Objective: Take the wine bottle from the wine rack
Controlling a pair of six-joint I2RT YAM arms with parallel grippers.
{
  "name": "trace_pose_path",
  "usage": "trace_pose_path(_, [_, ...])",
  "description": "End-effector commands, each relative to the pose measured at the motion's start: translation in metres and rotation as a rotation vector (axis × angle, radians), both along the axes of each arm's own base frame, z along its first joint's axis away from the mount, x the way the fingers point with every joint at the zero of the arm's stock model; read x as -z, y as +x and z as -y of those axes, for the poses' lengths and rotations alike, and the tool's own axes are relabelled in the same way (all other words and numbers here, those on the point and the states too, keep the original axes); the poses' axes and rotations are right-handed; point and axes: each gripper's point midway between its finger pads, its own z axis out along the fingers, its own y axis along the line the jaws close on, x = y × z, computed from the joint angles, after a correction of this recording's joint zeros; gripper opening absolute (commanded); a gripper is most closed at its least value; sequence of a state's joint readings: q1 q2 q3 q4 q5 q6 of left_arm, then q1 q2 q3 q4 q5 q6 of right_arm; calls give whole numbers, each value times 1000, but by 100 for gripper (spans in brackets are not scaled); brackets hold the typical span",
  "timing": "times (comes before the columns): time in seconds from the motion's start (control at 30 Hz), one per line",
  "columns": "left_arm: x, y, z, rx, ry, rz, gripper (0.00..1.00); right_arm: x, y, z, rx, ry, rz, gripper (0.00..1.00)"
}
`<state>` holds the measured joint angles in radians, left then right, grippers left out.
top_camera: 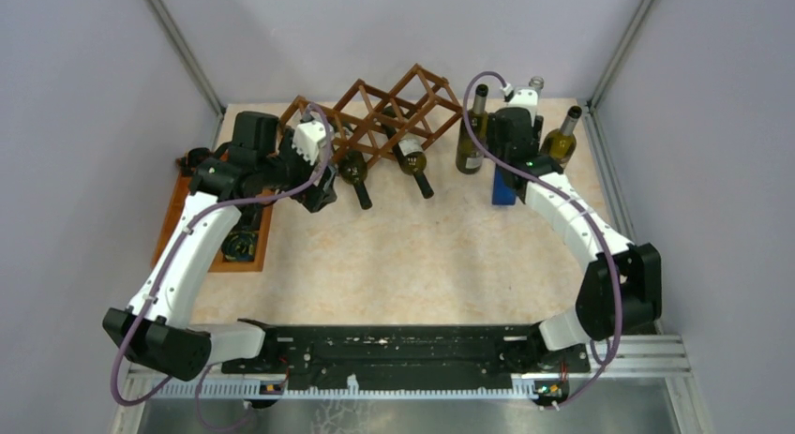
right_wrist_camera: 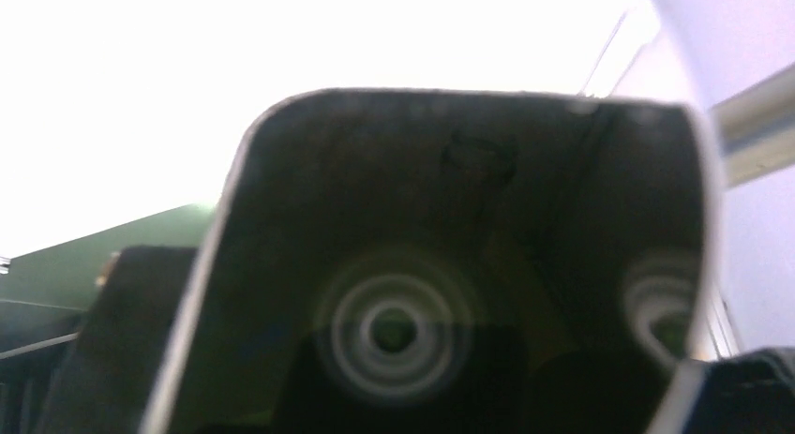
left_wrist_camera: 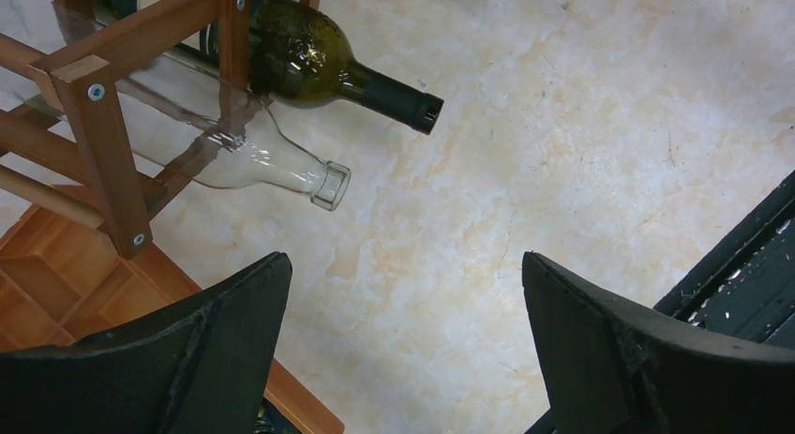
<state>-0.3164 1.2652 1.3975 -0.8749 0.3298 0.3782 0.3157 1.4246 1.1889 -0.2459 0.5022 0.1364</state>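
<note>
The reddish-brown lattice wine rack (top_camera: 386, 113) stands at the back middle of the table. Two dark green wine bottles (top_camera: 354, 174) (top_camera: 413, 165) lie in its lower cells, necks pointing toward me. The left wrist view shows one dark bottle (left_wrist_camera: 314, 64) and below it a clear bottle (left_wrist_camera: 258, 157) in the rack (left_wrist_camera: 101, 139). My left gripper (left_wrist_camera: 403, 261) is open and holds nothing, just in front of the rack's left end (top_camera: 317, 192). My right gripper (top_camera: 514, 127) is at the back right. A dark flat-faced object fills the space between its fingers (right_wrist_camera: 117, 340).
A flat orange-brown compartment tray (top_camera: 176, 209) lies at the left under my left arm. Upright bottles (top_camera: 472, 134) (top_camera: 562, 139) stand either side of the right gripper, with a blue block (top_camera: 503, 186) beneath it. Grey walls close off the back and both sides.
</note>
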Motion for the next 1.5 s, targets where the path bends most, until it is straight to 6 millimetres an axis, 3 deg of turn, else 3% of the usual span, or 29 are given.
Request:
trace_pose_path(0.0, [-3,-4,0,-3,-29,1,99,-86,39,-3,38,108,328,0])
trace_pose_path(0.37, [-1,-3,4,5,-57,11,99,-70,66,6,100,89,331,0])
trace_pose_path(0.67, [-2,-2,3,3,-54,21,99,-53,55,14,141,113,346,1])
trace_pose_path(0.77, [-4,-1,4,3,-58,28,99,-55,50,12,117,121,368,14])
trace_pose_path(0.83, [-6,-1,4,1,-58,32,99,-54,48,11,104,119,368,29])
trace_pose_path(0.97, [-9,-1,4,0,-64,38,99,-50,44,11,98,114,349,47])
trace_pose_path(1.1, [-12,-1,4,-2,-69,42,99,-55,37,12,106,129,336,73])
trace_pose_path(1.33, [-18,-1,4,-3,-71,53,99,-105,7,14,102,225,395,98])
trace_pose_path(1.47, [-22,-1,4,-3,-78,59,99,-139,-15,13,88,269,406,99])
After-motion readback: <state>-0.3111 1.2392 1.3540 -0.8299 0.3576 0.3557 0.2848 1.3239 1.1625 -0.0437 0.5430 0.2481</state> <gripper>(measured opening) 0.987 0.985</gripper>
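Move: The right hand holds the blue bottle upright. Its standing spot on the table is about 4 cm ahead, level sideways, and some 21 cm below. From this hand, the dark-green bottle stands about 11 cm ahead and 10 cm left, the clear bottle 13 cm ahead and 4 cm right, the right-hand green bottle 11 cm ahead and 17 cm right. From the left hand, the spot lies roughly 16 cm ahead and 60 cm right. Forward and down, about 4 cm out and 3 cm lower, the right hand carries the still-gripped blue bottle in front of the clear one to set it on the table. After easing back slightly, it opens its fingers wide and lets go, then rises about 10 cm while drawing back some 3 cm and tilting its fingers upward. ##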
